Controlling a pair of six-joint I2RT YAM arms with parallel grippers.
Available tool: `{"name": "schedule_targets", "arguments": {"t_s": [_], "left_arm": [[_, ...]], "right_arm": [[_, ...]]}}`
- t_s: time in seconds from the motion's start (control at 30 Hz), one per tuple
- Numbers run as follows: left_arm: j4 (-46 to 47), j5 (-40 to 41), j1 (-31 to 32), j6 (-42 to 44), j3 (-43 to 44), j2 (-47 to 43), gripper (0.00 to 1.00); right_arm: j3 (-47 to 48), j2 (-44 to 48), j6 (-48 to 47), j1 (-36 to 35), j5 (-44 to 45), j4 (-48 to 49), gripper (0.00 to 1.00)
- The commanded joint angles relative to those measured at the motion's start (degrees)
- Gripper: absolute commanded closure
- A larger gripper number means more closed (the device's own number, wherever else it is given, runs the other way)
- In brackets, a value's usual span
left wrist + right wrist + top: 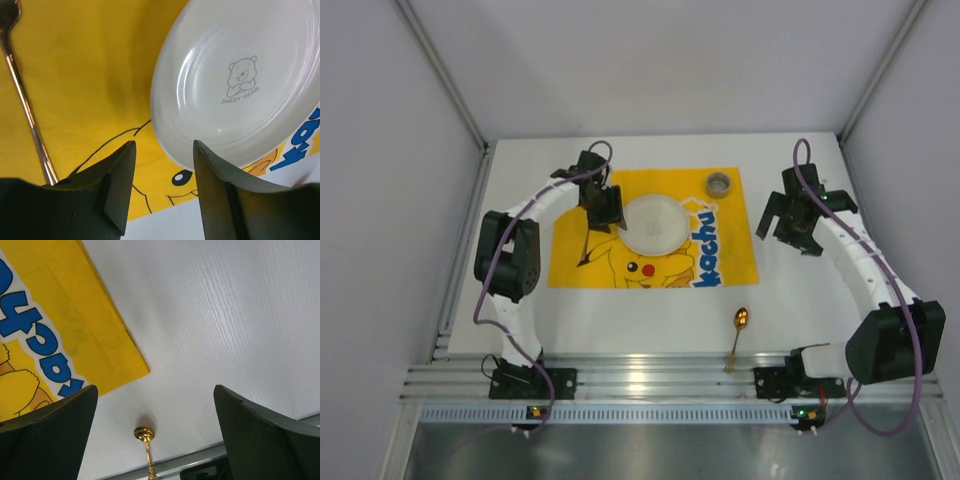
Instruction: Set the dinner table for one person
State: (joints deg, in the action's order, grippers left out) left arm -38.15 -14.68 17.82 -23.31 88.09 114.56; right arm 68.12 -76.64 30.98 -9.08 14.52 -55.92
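The dinner table (520, 310) is a white tabletop with a yellow Pikachu cloth (582, 195) spread in its middle. A white plate (658, 222) with a bear print lies on the cloth, and a thin copper fork (587, 248) lies to its left. My left gripper (604, 218) hovers open between fork and plate, holding nothing; in the left wrist view its gripper (164, 145) frames the plate (240, 85) and fork (25, 110). My right gripper (782, 233) hangs wide open and empty right of the cloth. A gold spoon (738, 335) lies near the front edge.
A small grey cup (720, 184) stands on the cloth's far right corner. The right wrist view shows the right gripper (155, 390) above the spoon (145, 436), the cloth corner (65, 335) and bare table (225, 315). An aluminium rail (650, 378) runs along the near edge; walls enclose the table.
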Motion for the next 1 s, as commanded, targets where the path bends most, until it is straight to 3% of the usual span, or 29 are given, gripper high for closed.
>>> {"name": "schedule_targets", "arguments": {"t_s": [0.0, 0.2, 0.27, 0.3, 0.33, 0.37, 0.4, 0.47, 0.57, 0.7, 0.77, 0.97], "left_arm": [[3.34, 3.77, 0.02, -3.76, -3.09, -9.95, 0.45], [3.25, 12.28, 0.19, -3.41, -4.84, -25.4, 0.46], [14.46, 16.23, 0.63, -1.4, -10.37, -34.96, 0.44], [20.86, 16.78, 0.63, -0.78, -20.84, -38.5, 0.39], [35.98, 19.22, 0.63, -3.64, -27.21, -42.1, 0.27], [41.0, 23.51, 0.55, -7.85, -39.19, -47.88, 0.02], [43.84, 32.43, 0.28, -13.11, -44.01, -50.38, 0.02], [50.32, 32.96, -1.12, -16.77, -53.15, -55.99, 0.02], [46.44, 34.26, -0.34, -11.08, -54.61, -59.62, 0.01], [33.33, 47.35, 0.02, -2.99, -54.6, -60.69, 0.02], [33.58, 51.5, -0.33, 2.73, -56.97, -60.25, 0.02], [41.47, 50.89, -0.86, 10.64, -63.72, -58.32, 0.01]], "right_arm": [[-0.53, 2.71, -2.41, 0.38, -2.13, 1.69, 0.0], [10.26, 10.44, -4.09, -1.46, -11.7, 5.02, 0.0], [8.02, 14.3, -2.78, -1.38, -14.26, 12.12, 0.0], [5.65, 15.72, -1.73, -1.38, -14.26, 15.02, 0.0], [3.01, 17.13, 3.85, -0.77, -16.17, 20.97, 0.0], [-2.58, 18.97, 6.96, -0.41, -16.89, 23.12, 0.0], [-4.99, 19.25, 9.34, 0.02, -18.2, 26.79, 0.0], [-8.86, 17.07, 13.04, 1.43, -27.23, 28.23, 0.0], [-9.32, 14.6, 8.85, 1.52, -35.08, 28.24, 0.0], [-7.47, 13.89, 1.19, 1.0, -32.11, 22.1, 0.0], [-8.08, 13.97, 1.1, 0.73, -32.98, 22.0, 0.0], [-8.96, 15.02, 0.66, 0.56, -34.56, 21.03, 0.0]]}}
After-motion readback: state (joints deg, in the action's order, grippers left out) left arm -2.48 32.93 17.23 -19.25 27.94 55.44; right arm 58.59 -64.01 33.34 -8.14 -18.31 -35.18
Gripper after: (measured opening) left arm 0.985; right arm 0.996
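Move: Around the plate's near-left rim sit the left hand's half-open fingers: the plate's middle is about 7 cm to the right, 2 cm ahead and 3 cm below. The fork lies some 7 cm to the left, about level fore and aft. From the right hand, wide open over bare table, the spoon lies roughly 15 cm back, 10 cm left and 14 cm down; the plate is about 10 cm ahead and 28 cm left. Leaving the plate's rim, the left hand climbs some 17 cm, swings left and back over the fork to beyond the placemat's left side, then sinks partway, opening wide as its fingers tip up forward. Meanwhile the open right hand rises and partly sinks again, shifting about 10 cm left towards the placemat, its left side rolling up. ##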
